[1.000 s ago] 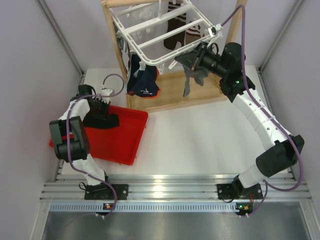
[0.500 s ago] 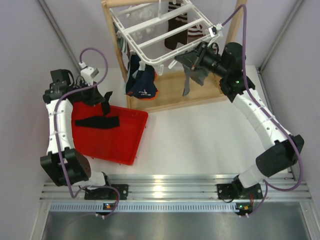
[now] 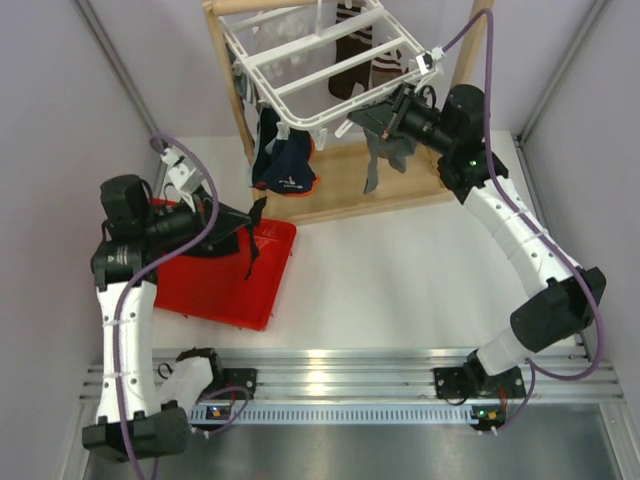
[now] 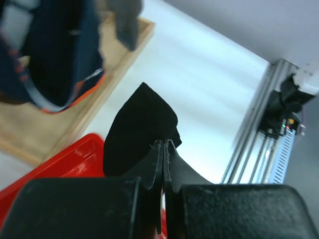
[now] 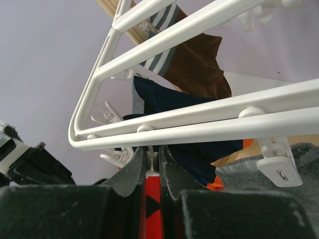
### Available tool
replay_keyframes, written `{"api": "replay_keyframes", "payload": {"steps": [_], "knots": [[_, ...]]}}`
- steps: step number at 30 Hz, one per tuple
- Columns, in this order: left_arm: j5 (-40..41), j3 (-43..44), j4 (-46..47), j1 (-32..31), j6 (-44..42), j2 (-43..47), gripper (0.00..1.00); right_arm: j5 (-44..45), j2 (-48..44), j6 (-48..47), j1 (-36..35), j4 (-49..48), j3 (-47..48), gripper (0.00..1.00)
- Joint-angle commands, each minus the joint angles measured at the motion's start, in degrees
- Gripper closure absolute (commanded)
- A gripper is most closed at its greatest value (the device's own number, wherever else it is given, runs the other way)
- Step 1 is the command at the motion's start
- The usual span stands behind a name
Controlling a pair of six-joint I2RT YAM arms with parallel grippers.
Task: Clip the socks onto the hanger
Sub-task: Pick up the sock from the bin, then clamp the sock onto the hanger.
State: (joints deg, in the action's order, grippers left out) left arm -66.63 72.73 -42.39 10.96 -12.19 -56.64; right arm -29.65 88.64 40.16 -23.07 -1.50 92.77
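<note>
My left gripper (image 3: 247, 222) is shut on a black sock (image 3: 256, 238) and holds it above the right part of the red tray (image 3: 225, 290). In the left wrist view the fingers (image 4: 155, 159) are pressed together on the sock (image 4: 139, 132), which sticks out beyond them. My right gripper (image 3: 357, 118) is shut on a white clip (image 5: 155, 158) under the near edge of the white hanger (image 3: 320, 62). The hanger's bars (image 5: 209, 122) cross the right wrist view. A grey sock (image 3: 377, 165) and brown striped socks (image 3: 350, 45) hang from it.
Navy fabric with orange trim (image 3: 285, 165) hangs at the hanger's left, in front of the wooden post frame (image 3: 350, 195). The frame's base lies on the white table behind the tray. Aluminium rails (image 3: 340, 375) run along the near edge.
My left arm has risen from the red tray with the black sock and swung right, toward the wooden frame. The right arm has not moved.
</note>
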Motion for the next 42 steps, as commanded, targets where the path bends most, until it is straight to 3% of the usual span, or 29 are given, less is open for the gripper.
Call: {"api": "replay_keyframes", "payload": {"steps": [1, 5, 7, 13, 17, 22, 27, 42], "knots": [[1.2, -3.7, 14.5, -8.1, 7.2, 1.8, 1.0, 1.3, 1.4, 1.2, 1.0, -2.1, 2.8, 1.0], [14.2, -6.7, 27.5, -23.7, 15.0, 0.8, 1.0, 1.1, 2.1, 3.0, 1.1, -1.4, 3.6, 1.0], [21.3, -7.4, 35.1, -27.5, 17.1, -0.6, 1.0, 1.2, 2.1, 4.0, 1.1, -1.3, 3.7, 1.0], [49.7, -8.1, 47.3, -44.9, 14.9, -4.5, 1.0, 2.6, 1.7, 5.7, 1.0, 1.3, 4.4, 1.0], [61.1, -11.2, 54.9, -51.7, 8.1, -6.3, 1.0, 3.7, 1.0, 6.7, 1.0, 2.9, 4.1, 1.0], [73.5, -11.9, 62.9, -55.0, 7.4, -9.1, 1.0, 5.1, 0.0, 7.4, 1.1, 4.0, 2.9, 1.0], [78.1, -12.2, 65.3, -55.3, 9.0, -11.3, 1.0, 5.8, -0.7, 8.4, 1.1, 4.3, 2.7, 1.0], [76.7, -9.6, 68.3, -55.3, 7.6, -13.8, 1.0, 5.1, -0.9, 9.7, 1.2, 3.7, 2.0, 1.0]]}}
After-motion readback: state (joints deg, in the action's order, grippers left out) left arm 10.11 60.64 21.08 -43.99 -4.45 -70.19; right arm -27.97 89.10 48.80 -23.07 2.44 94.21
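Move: The left hand already holds a black sock; the white clip it is bound for, pinched by the right hand under the hanger's near bar, is about 20 cm to its right, 15 ahead and 7 higher. The navy sock hangs about 10 cm ahead and 6 to the right, roughly level; the grey sock about 13 ahead and 30 right. The red bin lies 33 cm below, 17 left and 7 ahead. The clip sits about 2 cm left of the right hand's fingertips and 3 below, level fore and aft. Rightward first, for some 16 cm with a small dip back, then curving forward about 12 cm and rising slightly, the left hand carries the black sock past the navy one towards the clip, fingers shut. Its wrist swings clockwise, then well counter-clockwise, while the fingertips tip up roughly 25 degrees; it eases to a near stop. The right hand stays in place, keeping its pinch on the clip and tilting slightly downward. ##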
